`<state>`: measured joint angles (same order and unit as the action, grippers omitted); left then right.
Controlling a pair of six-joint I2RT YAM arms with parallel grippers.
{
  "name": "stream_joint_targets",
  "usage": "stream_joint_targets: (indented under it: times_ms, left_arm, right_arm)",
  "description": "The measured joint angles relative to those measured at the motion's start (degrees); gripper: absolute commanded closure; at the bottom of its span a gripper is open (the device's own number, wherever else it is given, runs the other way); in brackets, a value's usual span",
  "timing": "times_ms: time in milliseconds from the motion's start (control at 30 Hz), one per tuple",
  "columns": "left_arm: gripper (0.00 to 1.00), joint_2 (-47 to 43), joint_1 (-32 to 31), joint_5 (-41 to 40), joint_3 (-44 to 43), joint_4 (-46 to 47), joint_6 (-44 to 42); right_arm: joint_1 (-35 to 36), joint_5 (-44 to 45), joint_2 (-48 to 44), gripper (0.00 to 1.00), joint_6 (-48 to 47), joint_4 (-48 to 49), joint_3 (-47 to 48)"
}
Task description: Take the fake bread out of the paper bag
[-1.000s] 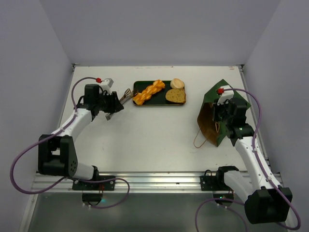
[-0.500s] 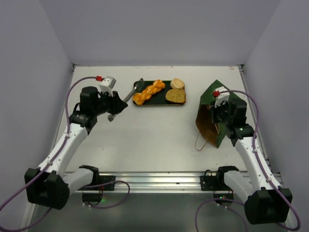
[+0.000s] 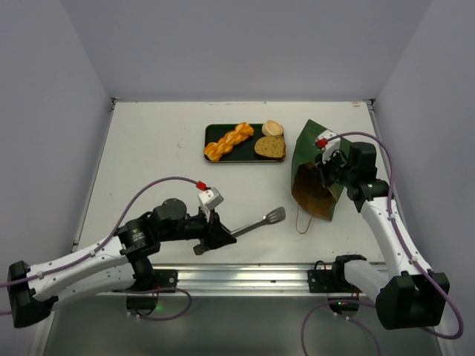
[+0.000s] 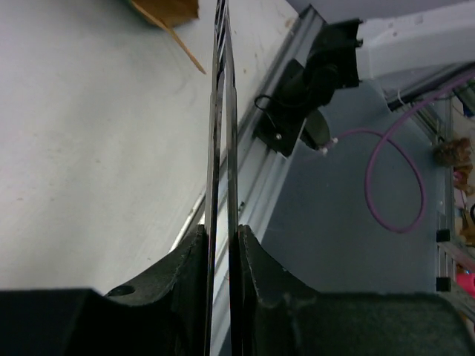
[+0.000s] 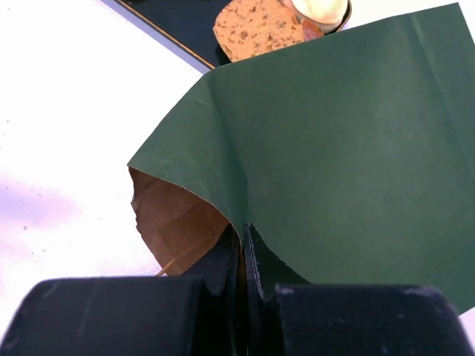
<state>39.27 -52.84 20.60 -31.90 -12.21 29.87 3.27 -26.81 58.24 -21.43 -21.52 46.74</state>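
Observation:
The paper bag [image 3: 312, 174], dark green outside and brown inside, lies tilted at the right with its mouth toward the front left. My right gripper [image 3: 327, 166] is shut on the bag's upper rim; in the right wrist view the fingers [image 5: 243, 241] pinch the green paper bag [image 5: 334, 148]. Only brown paper shows inside, and the bag's depth is hidden. Fake bread lies on the tray: a braided loaf [image 3: 228, 141], a toast slice [image 3: 270, 147] and a bun [image 3: 272, 127]. My left gripper [image 3: 215, 236] is shut on metal tongs [image 3: 260, 222], whose tips point at the bag's mouth.
The flat dark green tray [image 3: 245, 127] sits at the back centre, just left of the bag. The bag's twine handle [image 3: 300, 221] trails on the table. The aluminium rail [image 3: 245, 278] runs along the front edge, close under the left gripper.
My left arm swung from beside the tray down to the front of the table, carrying the tongs. My right gripper shifted left and tipped the bag further over.

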Motion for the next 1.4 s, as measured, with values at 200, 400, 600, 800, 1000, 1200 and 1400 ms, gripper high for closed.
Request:
stream_joint_targets:
  times_ms: [200,400,600,800,1000,1200,1400]
  left_arm:
    - [0.73,13.62,-19.91,-14.93,-2.05,1.88,2.12]
    - [0.66,27.36,-23.32,-25.68,-9.29,3.02,-0.81]
    - [0.61,36.33,-23.47,-32.46,-18.01,6.88,-6.75]
    - [0.58,44.68,-23.47,-36.7,-25.46,8.15,-11.32]
    - [0.55,50.56,-23.04,-39.67,-29.75,6.6,-14.05]
    - [0.54,52.96,-21.0,-40.13,-31.95,6.32,-15.28]
    - [0.53,55.3,-19.39,-39.87,-35.12,5.03,-16.2]
  right_arm:
    - [-0.02,0.13,1.77,0.99,0.74,0.04,0.24]
    - [-0.02,0.17,1.66,0.98,1.01,0.15,0.22]
    - [-0.02,0.22,0.13,0.98,1.14,0.68,-0.92]
    - [-0.02,0.2,-0.31,0.98,1.49,1.01,-1.33]
    - [-0.02,0.13,-1.05,0.97,1.95,1.49,-1.86]
    - [-0.02,0.04,-1.44,0.97,2.23,1.81,-2.05]
    - [-0.02,0.02,-1.77,0.97,2.32,1.84,-2.1]
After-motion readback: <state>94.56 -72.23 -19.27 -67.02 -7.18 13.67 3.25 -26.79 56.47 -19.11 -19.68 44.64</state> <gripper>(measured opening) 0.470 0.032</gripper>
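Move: The paper bag's open mouth lies about 27 cm to the right of the left gripper, some 17 cm ahead and 10 cm below; from the right gripper, which pinches the bag's upper rim, it is about 4 cm back, 2 cm left and 9 cm down. The cord handle droops about 25 cm right of the left gripper and 9 cm ahead; the tray is some 36 cm ahead of it and 6 cm right, both roughly 18 cm lower. Bring the left gripper, still holding the tongs, about 16 cm right to the bag: swing right with a short dip down and back, then push forward, ending some 9 cm farther out and 5 cm lower. Tip the fingers down some 25 degrees and let the tongs spread as their tips go into the mouth. With the right gripper, keep pinching the rim, holding the bag open. ##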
